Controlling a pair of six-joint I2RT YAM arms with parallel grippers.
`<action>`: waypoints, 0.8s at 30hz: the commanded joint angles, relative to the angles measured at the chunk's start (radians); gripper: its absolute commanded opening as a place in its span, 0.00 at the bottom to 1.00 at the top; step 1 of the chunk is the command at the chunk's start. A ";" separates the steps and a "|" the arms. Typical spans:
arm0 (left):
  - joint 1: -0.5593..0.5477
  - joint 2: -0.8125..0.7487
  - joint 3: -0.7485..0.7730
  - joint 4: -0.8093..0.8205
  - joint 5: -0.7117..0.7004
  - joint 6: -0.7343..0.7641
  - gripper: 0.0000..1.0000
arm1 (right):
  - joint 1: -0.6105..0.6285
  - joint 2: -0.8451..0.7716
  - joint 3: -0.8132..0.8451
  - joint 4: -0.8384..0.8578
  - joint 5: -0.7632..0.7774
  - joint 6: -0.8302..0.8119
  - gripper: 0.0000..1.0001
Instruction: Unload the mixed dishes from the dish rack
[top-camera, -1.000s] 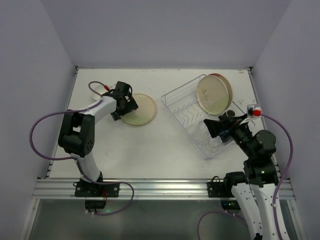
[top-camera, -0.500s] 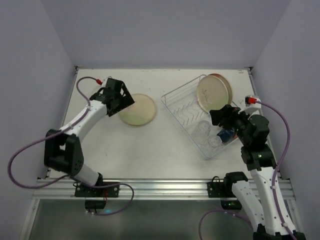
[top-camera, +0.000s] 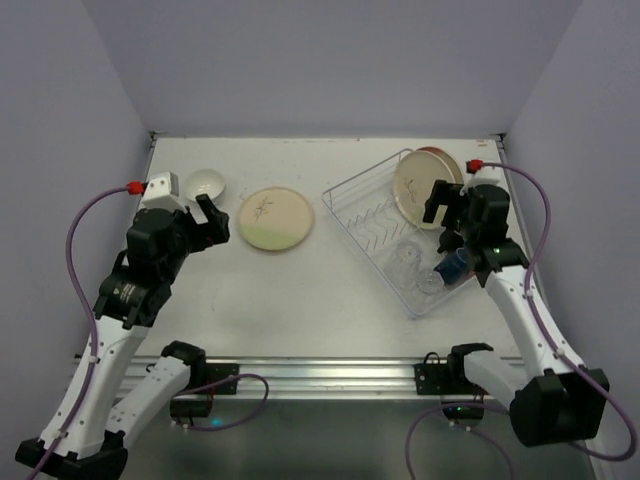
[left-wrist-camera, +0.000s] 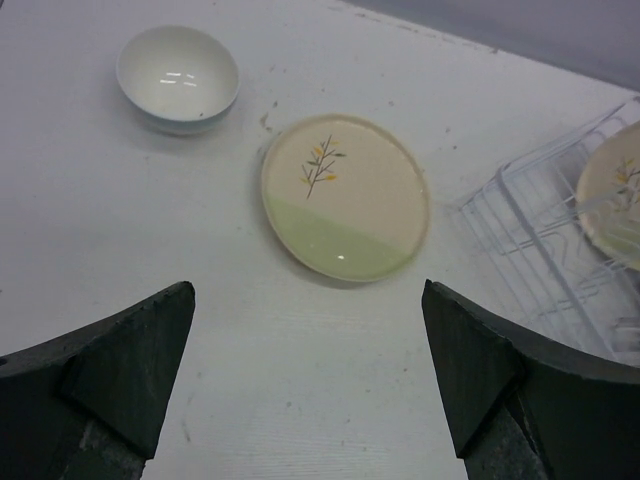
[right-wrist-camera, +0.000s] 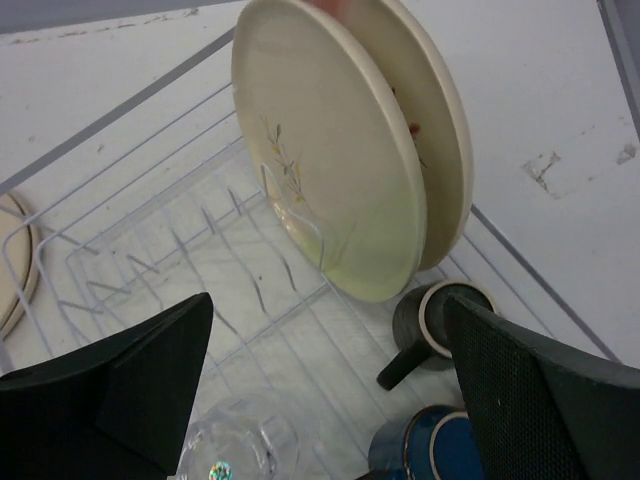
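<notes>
The wire dish rack (top-camera: 365, 225) stands at the right. Two cream plates (top-camera: 425, 187) stand upright in its far end: a yellow-green one (right-wrist-camera: 330, 150) in front of a pink one (right-wrist-camera: 445, 130). A brown cup (right-wrist-camera: 440, 325), a dark blue cup (right-wrist-camera: 425, 450) and a clear glass (right-wrist-camera: 235, 440) lie near them. My right gripper (right-wrist-camera: 325, 400) hovers open over these. A green-half plate (left-wrist-camera: 345, 195) and the white bowl (left-wrist-camera: 178, 78) sit on the table. My left gripper (left-wrist-camera: 305, 380) is open and empty, near of both. No salmon cup shows.
In the top view a second clear glass (top-camera: 430, 285) lies at the rack's near corner beside the first glass (top-camera: 408, 258). The table's right edge runs close behind the rack. The bowl (top-camera: 207, 183) sits far left, next to the flat plate (top-camera: 276, 219).
My left arm has pulled back from the flat plate toward the near left, uncovering plate and bowl. My right gripper has moved from the rack's near end toward the upright plates.
</notes>
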 joint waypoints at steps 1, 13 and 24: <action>-0.014 -0.026 -0.086 -0.028 -0.057 0.115 1.00 | -0.002 0.125 0.162 0.031 0.082 -0.121 0.99; -0.014 -0.003 -0.200 0.069 0.009 0.104 1.00 | -0.002 0.335 0.358 -0.010 0.047 -0.316 0.72; -0.013 -0.040 -0.217 0.089 0.027 0.105 1.00 | -0.002 0.516 0.458 -0.043 0.047 -0.411 0.64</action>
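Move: The cream-and-green plate standing frontmost in the rack has its middle about 8 cm ahead of my right hand, 2 cm to its left and 8 cm below. The red-rimmed plate stands behind it, roughly 2 cm farther out and 5 cm to its right. From my right hand the black mug is about 1 cm back, 5 cm right and 14 cm down. From my left hand the cream-and-green plate lies some 16 cm ahead, 50 cm to the right and 15 cm lower. I reach my empty right hand forward about 10 cm towards the upright rims, rising slightly and then easing back down, while it rolls some 20 degrees with its left side dipping. On the way I narrow the fingers from wide open to about two thirds, lining the gap up with the cream-and-green plate's rim without gripping it. Meanwhile my open left hand sinks about 8 cm, clear of the plate on the table. ##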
